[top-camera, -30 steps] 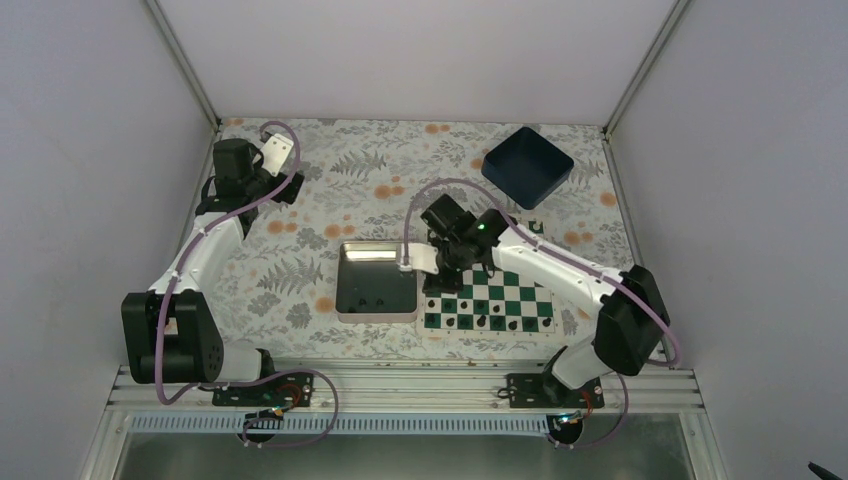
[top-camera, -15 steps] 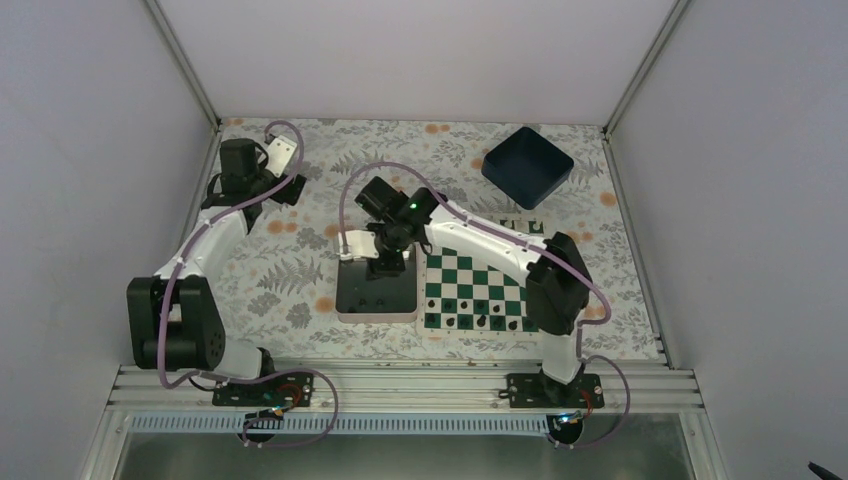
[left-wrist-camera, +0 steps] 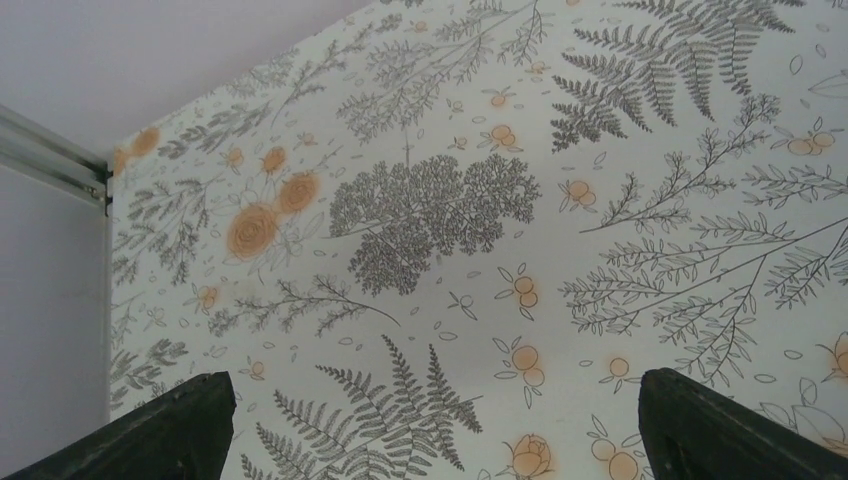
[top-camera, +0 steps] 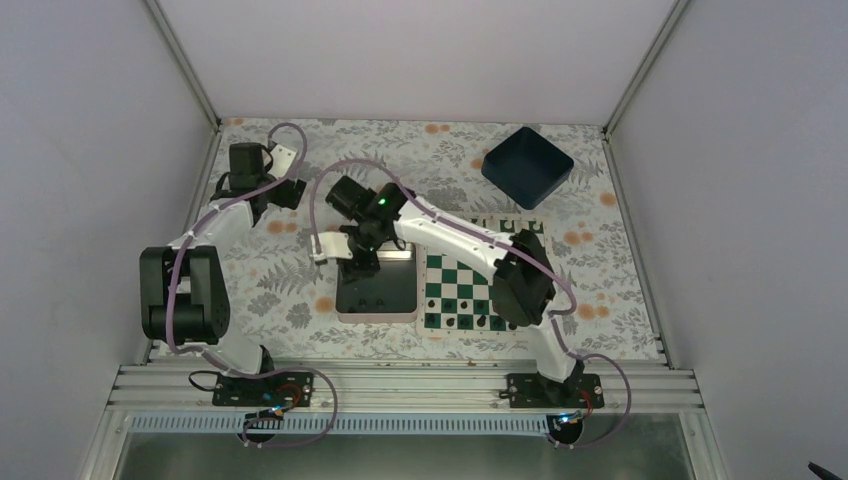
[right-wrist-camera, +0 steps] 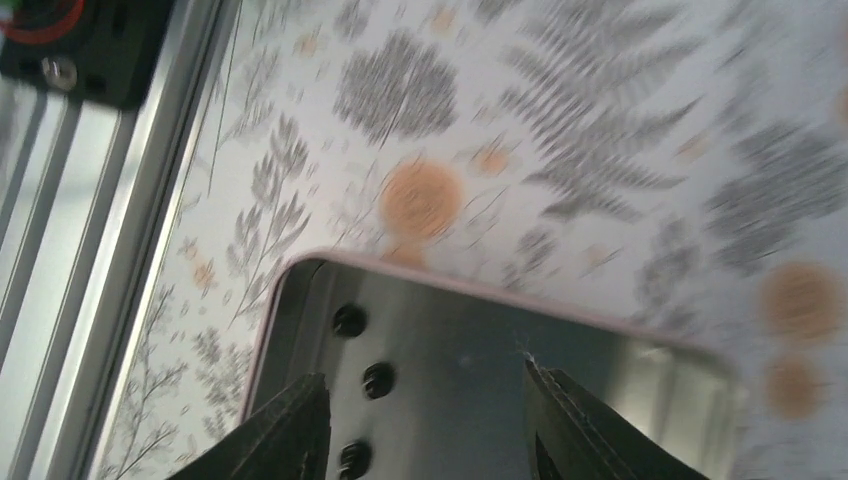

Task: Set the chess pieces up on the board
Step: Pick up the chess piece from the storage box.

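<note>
The green and white board [top-camera: 462, 291] lies right of a shiny tin [top-camera: 345, 312]. A row of tiny black chess pieces [top-camera: 466, 322] stands along the board's near edge. More black chess pieces [top-camera: 377, 300] lie in the tin. My right gripper [top-camera: 358, 263] hangs over the tin's far left part. In the right wrist view the right gripper [right-wrist-camera: 425, 405] is open and empty above the tin floor, with three black pieces [right-wrist-camera: 378, 379] by its left finger. My left gripper [top-camera: 288, 191] is at the far left over the cloth; in its wrist view the left gripper [left-wrist-camera: 440, 430] stands wide open and empty.
A dark blue bin [top-camera: 527, 165] sits at the far right corner. The tin's pink-edged rim [right-wrist-camera: 480, 290] runs across the right wrist view, which is blurred. Grey walls close in both sides, and a metal rail [top-camera: 400, 385] runs along the near edge.
My right arm swung left, from over the board's far left corner to over the tin. The left arm's elbow folded in slightly while its gripper stayed far left.
</note>
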Action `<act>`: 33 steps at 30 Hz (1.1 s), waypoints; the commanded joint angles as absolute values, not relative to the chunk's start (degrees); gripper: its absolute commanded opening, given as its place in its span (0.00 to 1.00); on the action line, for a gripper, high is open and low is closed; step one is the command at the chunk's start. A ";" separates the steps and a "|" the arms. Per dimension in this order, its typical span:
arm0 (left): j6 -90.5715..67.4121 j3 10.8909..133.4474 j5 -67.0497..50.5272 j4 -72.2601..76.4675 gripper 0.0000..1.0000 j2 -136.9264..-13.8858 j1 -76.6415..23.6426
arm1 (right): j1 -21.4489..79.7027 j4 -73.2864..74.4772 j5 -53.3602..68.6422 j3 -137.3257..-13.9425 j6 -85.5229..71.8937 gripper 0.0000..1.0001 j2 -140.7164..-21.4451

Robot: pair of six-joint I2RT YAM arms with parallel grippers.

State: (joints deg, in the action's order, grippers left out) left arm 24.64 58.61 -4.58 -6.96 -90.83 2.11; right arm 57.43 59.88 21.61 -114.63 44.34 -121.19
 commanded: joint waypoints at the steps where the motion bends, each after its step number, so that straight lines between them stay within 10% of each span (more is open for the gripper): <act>1: 24.83 57.76 -6.22 -4.21 1.00 -87.84 2.37 | 58.27 59.21 20.27 -106.01 42.25 0.50 -121.77; 33: 23.89 62.54 -5.85 -10.42 1.00 -78.49 2.73 | 61.35 40.43 15.98 -85.48 41.52 0.48 -116.02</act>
State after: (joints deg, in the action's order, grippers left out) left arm 24.40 60.53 -6.17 -10.72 -77.69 2.50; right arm 60.75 42.83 15.92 -84.90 41.67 -116.03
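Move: The nearest clear target is the rightmost of three dark chess pieces at the near end of the storage box, about 4 cm back, 5 cm right and 15 cm below my right hand. The middle piece stands level with it and some 4 cm to its left; the leftmost is roughly 7 cm left of it and 2 cm nearer me. From my left hand, that rightmost piece lies about 27 cm back, 20 cm right and 13 cm down. I drop my right hand quickly, about 12 cm, towards the pieces at the near end of the storage box, bringing it some 5 cm right and 4 cm back while the fingers swing more upright. Then I nearly hover, easing up a centimetre, fingers still half open and touching no piece. Meanwhile my left hand, empty, rises about 10 cm and tips up some 10 degrees. ##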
